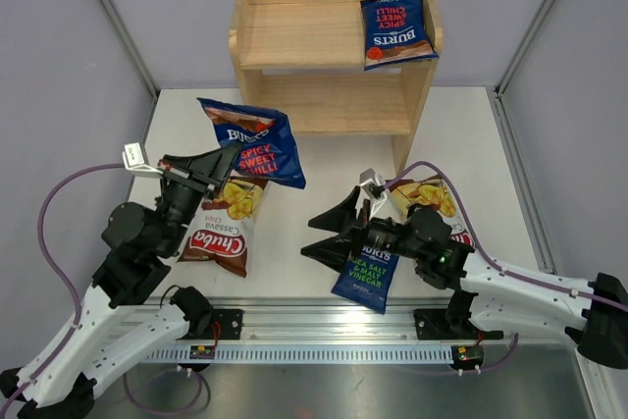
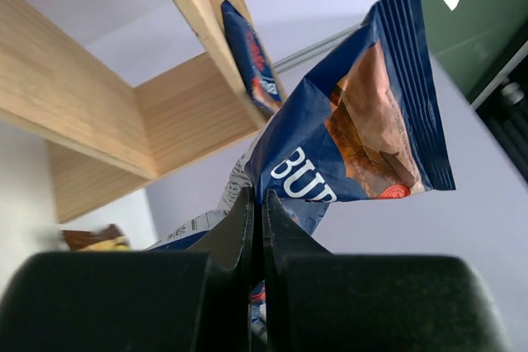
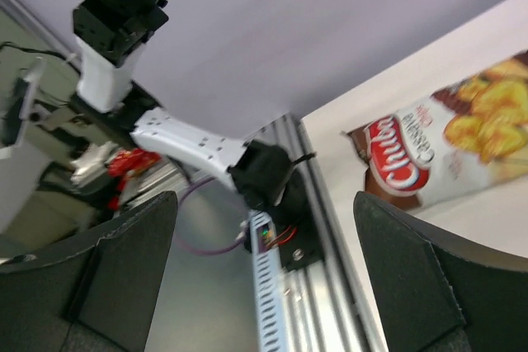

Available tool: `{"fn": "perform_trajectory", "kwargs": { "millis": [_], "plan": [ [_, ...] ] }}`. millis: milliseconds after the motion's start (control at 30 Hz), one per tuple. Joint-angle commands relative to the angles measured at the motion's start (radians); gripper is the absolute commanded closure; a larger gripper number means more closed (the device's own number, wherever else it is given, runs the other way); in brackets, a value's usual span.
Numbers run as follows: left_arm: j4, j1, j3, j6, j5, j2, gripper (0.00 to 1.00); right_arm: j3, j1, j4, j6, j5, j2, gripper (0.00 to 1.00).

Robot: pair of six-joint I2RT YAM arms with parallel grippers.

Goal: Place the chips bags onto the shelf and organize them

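Observation:
The light wooden shelf (image 1: 294, 36) stands at the back, with one dark blue Burts bag (image 1: 397, 31) lying on its top tier at the right. My left gripper (image 1: 228, 159) is shut on the lower edge of a second blue Burts bag (image 1: 257, 141), lifted in front of the shelf (image 2: 82, 96); in the left wrist view this bag (image 2: 363, 129) stands above the closed gripper (image 2: 256, 204). A Chuba bag (image 1: 224, 228) lies beneath the left arm. My right gripper (image 1: 319, 233) is open and empty, pointing left, above the sea salt Burts bag (image 1: 366, 272). Another Chuba bag (image 1: 432, 198) lies partly under the right arm.
The right wrist view looks between the open gripper (image 3: 264, 204) at the left arm's base (image 3: 181, 142), the metal rail (image 3: 280, 286) and the left Chuba bag (image 3: 445, 146). The shelf's lower tier (image 1: 334, 105) holds nothing. Purple cables loop beside both arms.

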Motion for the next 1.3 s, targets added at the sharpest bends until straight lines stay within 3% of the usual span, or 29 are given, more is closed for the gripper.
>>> {"fn": "perform_trajectory", "kwargs": {
  "millis": [0,167,400,533,933,1033,1067,1167,1267],
  "plan": [
    [0.168,-0.007,0.044,-0.225,-0.057,0.07,1.0,0.061,0.062,0.272,-0.238,0.268,0.069,0.04],
    [0.19,-0.014,0.035,-0.397,-0.065,0.091,1.0,0.111,0.064,0.506,-0.32,0.331,0.211,0.03],
    [0.201,-0.04,0.01,-0.486,-0.051,0.099,1.0,0.202,0.067,0.719,-0.361,0.374,0.376,0.05],
    [0.162,-0.045,0.006,-0.501,-0.066,0.084,1.0,0.244,0.073,0.739,-0.385,0.304,0.407,0.07],
    [0.115,-0.056,-0.028,-0.59,-0.019,0.07,1.0,0.368,0.077,0.666,-0.475,0.333,0.459,0.11],
    [0.138,-0.065,-0.047,-0.604,-0.017,0.068,1.0,0.395,0.077,0.659,-0.475,0.369,0.479,0.19],
    [0.139,-0.066,-0.047,-0.606,-0.013,0.075,1.0,0.397,0.076,0.669,-0.472,0.38,0.484,0.29],
    [0.147,-0.074,-0.048,-0.612,-0.011,0.076,1.0,0.386,0.076,0.695,-0.468,0.385,0.49,0.37],
    [0.153,-0.077,-0.051,-0.602,-0.023,0.073,1.0,0.365,0.077,0.725,-0.455,0.386,0.49,0.52]
  ]
}}
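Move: The blue spicy chilli bag is held up by the left gripper, its middle about 3 cm ahead and 3 cm to the right of that hand, roughly level with it. From the open right gripper the bag's middle is some 12 cm ahead, 12 cm left and 13 cm up; the left gripper is about 9 cm ahead, 15 cm left and 13 cm up. The sea salt bag lies about 3 cm ahead, 12 cm right and 29 cm below the right hand. Bring the right gripper up about 14 cm, forward 9 cm and somewhat left to the near right end of the raised chilli bag, tipping the fingers up and swinging them clockwise; then, with that end between them, close them to about half. Keep the left pinch on the bag, roll that wrist some 30 degrees so its left side sinks, and ease about 3 cm right. ##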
